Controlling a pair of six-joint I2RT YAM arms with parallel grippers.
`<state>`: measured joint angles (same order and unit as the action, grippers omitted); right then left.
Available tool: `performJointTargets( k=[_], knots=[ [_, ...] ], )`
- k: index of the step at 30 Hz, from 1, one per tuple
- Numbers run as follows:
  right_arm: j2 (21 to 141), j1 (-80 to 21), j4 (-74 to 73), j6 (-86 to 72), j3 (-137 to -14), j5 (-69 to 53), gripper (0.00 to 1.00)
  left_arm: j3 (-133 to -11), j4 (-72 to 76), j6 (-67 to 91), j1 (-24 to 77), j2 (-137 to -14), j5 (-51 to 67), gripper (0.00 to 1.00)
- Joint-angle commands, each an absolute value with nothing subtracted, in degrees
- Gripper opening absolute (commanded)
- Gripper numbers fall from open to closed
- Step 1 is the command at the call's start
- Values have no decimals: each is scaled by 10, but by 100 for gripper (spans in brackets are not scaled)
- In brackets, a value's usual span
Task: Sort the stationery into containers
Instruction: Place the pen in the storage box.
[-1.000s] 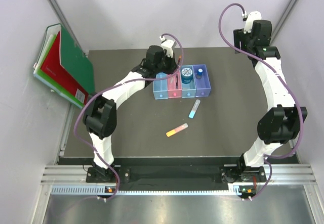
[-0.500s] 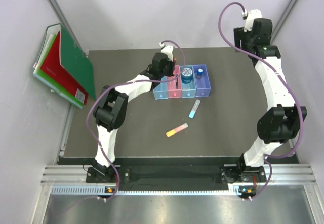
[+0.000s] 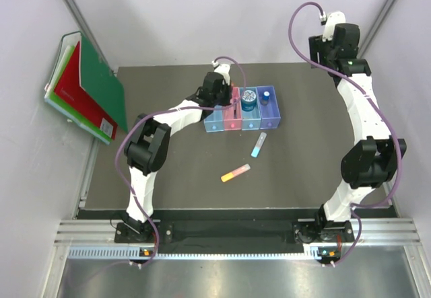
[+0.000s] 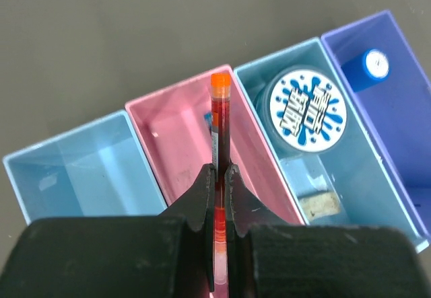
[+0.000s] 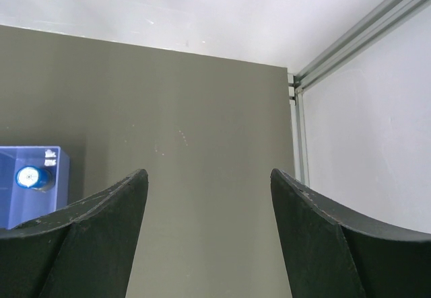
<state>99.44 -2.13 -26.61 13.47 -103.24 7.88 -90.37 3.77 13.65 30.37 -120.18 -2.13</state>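
My left gripper point(image 4: 219, 171) is shut on the orange-capped red tube point(image 4: 220, 113), which points forward over the pink bin point(image 4: 172, 143) of the containers point(image 3: 269, 116). The light-blue bin point(image 4: 87, 177) shows nothing inside. A round blue tin point(image 4: 306, 109) and a beige eraser point(image 4: 316, 204) lie in the blue bin. The blue-capped bottle point(image 4: 372, 62) stands in the violet-blue bin. A light-blue stick point(image 3: 258, 144) and a yellow-pink stick point(image 3: 236, 173) lie loose on the mat in front of the bins. My right gripper point(image 5: 209, 173) hangs open and holds nothing, high at the back right.
Green and red folders point(image 3: 87, 86) lean against the left wall. A metal frame post point(image 5: 296, 130) runs along the mat's right edge beside the white wall. The dark mat point(image 3: 182, 170) ends at a rail by the arm bases.
My left wrist has come down over the bins with the tube, and the left elbow has swung in. The right arm has stayed put.
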Motion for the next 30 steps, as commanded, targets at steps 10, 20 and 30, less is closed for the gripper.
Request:
performJointTargets(
  k=[10,20,30],
  knots=[
    [985,-32,-251,141,-1050,84,73,-880,20,151,303,-1194,-3,17],
    [976,-36,-251,141,-1042,85,74,-889,44,144,303,-1188,-3,43],
    [962,-40,-253,150,-1032,84,75,-891,57,46,301,-1116,143,45]
  ],
)
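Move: The left hand still grips the red pen above the pink compartment of the storage box; that compartment's middle lies about 3 cm back, level sideways and some 6 cm lower. The empty light-blue compartment is about 7 cm left and 3 cm back, the round tub roughly 7 cm right and level ahead, the small blue bottle around 12 cm right, both some 5 cm lower. From the idle right hand, the pink compartment lies about 30 cm left, 3 cm back, 25 cm down. Still pinching the red pen, the left hand lowers it about 2.5 cm and draws back some 1.5 cm into the pink compartment, the fingers tipping down about 5 degrees. It stops there and the fingers open to a little under half, letting go of the pen; then the empty hand begins to rise, about 1 cm, easing right and turning slightly clockwise. ##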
